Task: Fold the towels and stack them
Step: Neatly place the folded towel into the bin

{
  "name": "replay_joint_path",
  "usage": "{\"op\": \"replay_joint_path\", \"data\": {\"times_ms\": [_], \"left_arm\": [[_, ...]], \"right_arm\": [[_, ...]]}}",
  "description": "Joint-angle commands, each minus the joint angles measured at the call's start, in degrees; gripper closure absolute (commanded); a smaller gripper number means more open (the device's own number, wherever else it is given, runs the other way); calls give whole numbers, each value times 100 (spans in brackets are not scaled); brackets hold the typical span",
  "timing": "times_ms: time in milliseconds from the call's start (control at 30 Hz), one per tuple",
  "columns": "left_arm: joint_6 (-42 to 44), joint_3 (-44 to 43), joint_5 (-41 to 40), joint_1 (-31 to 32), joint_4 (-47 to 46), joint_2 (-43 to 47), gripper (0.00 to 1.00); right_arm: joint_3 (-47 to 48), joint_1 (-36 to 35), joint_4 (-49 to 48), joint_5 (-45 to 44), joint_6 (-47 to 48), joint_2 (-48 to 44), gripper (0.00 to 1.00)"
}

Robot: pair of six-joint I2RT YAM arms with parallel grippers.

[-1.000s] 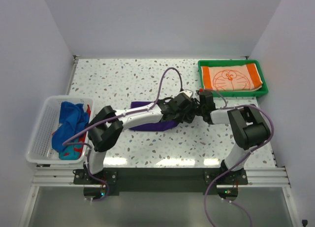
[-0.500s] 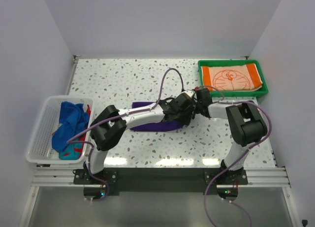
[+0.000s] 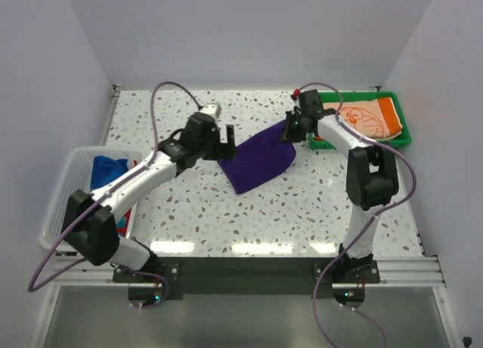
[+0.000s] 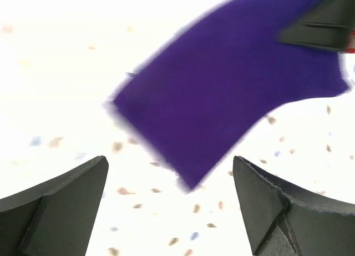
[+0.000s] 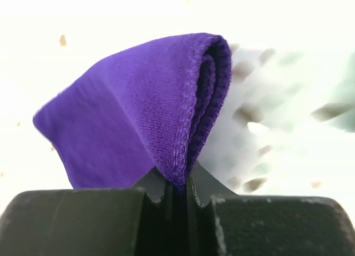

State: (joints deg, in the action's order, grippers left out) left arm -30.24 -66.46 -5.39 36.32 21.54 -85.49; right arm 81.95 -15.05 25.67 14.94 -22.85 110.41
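Note:
The dark purple towel (image 3: 256, 161) hangs folded and stretched slantwise over the middle of the table. Its upper right corner is pinched in my right gripper (image 3: 290, 129), just left of the green tray. In the right wrist view the doubled purple edge (image 5: 183, 117) sits between the jaws of my shut right gripper (image 5: 180, 184). My left gripper (image 3: 225, 140) stands open beside the towel's left edge and holds nothing. In the left wrist view the towel (image 4: 222, 84) lies beyond my left gripper (image 4: 169, 184). An orange-and-white towel with a cat face (image 3: 370, 118) lies in the tray.
The green tray (image 3: 405, 133) stands at the far right. A white mesh basket (image 3: 56, 212) at the left edge holds a blue towel (image 3: 106, 170). White walls close the table on three sides.
My left gripper opened, let go of the purple towel and drew back to the left. My right gripper shut on the towel's corner and carried it up and back toward the tray.

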Motion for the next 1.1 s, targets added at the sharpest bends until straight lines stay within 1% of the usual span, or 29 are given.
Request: {"op": "replay_joint_path", "data": {"times_ms": [0, 33, 133, 167, 300, 333, 400, 433, 600, 633, 667, 867, 1067], "left_arm": [[624, 352, -76, -694, 351, 726, 0], [703, 431, -111, -1070, 377, 849, 0], [879, 826, -515, -1547, 264, 1262, 0], [949, 1062, -629, -1609, 150, 1411, 0], [1055, 1240, -850, -1724, 158, 1500, 0], [1055, 1258, -920, -1724, 140, 1518, 0], [1038, 1354, -990, -1733, -9, 1562, 0], [1020, 1424, -1034, -1733, -44, 1571, 0], [994, 1513, -999, -1733, -132, 1386, 0], [994, 1530, -999, -1733, -141, 1369, 0], [1002, 1539, -999, -1733, -150, 1360, 0], [1011, 1565, -1026, -1733, -150, 1246, 0], [1002, 1566, -991, -1733, -176, 1149, 0]], "right_arm": [[1040, 204, 1297, -1035, 878, 278, 100], [1477, 291, 1431, -1220, 1036, 358, 100], [2190, 458, 1871, -1853, 1334, 604, 100], [2324, 511, 1915, -1967, 1414, 665, 100], [3115, 836, 2310, -2661, 1897, 859, 100], [3299, 959, 2293, -2976, 2125, 868, 100], [3388, 1091, 2119, -3163, 2250, 886, 100], [3432, 1222, 2048, -3268, 2528, 903, 100], [3301, 1487, 1363, -3164, 2672, 1078, 100], [3327, 1679, 1318, -3129, 2663, 1140, 100], [3353, 1715, 1300, -3050, 2680, 1193, 100], [3634, 1821, 1133, -3094, 2918, 1536, 100], [3819, 1944, 1054, -3225, 3251, 1545, 100]]}}
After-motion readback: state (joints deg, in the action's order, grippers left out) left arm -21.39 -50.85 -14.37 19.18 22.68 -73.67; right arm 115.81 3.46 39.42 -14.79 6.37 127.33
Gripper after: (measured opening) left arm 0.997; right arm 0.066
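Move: The green bin the towel is bound for has its middle about 31 cm to the right of the right hand and 10 cm farther out, some 6 cm lower. The white-orange towel lies in the bin, 32 cm right and 10 cm ahead. From the empty left hand, the bin is roughly 56 cm right and 14 cm ahead; the blue towel in the white basket is some 52 cm left and 9 cm back, about 10 cm lower. The purple towel, still pinched at its right end by the right hand, is carried about 26 cm right and 11 cm forward over the bin, arching up some 8 cm before sinking halfway back; the wrist rolls about 40 degrees, swinging the fingertips to the right. The open left hand draws off leftward about 16 cm, finally sinking a little. ##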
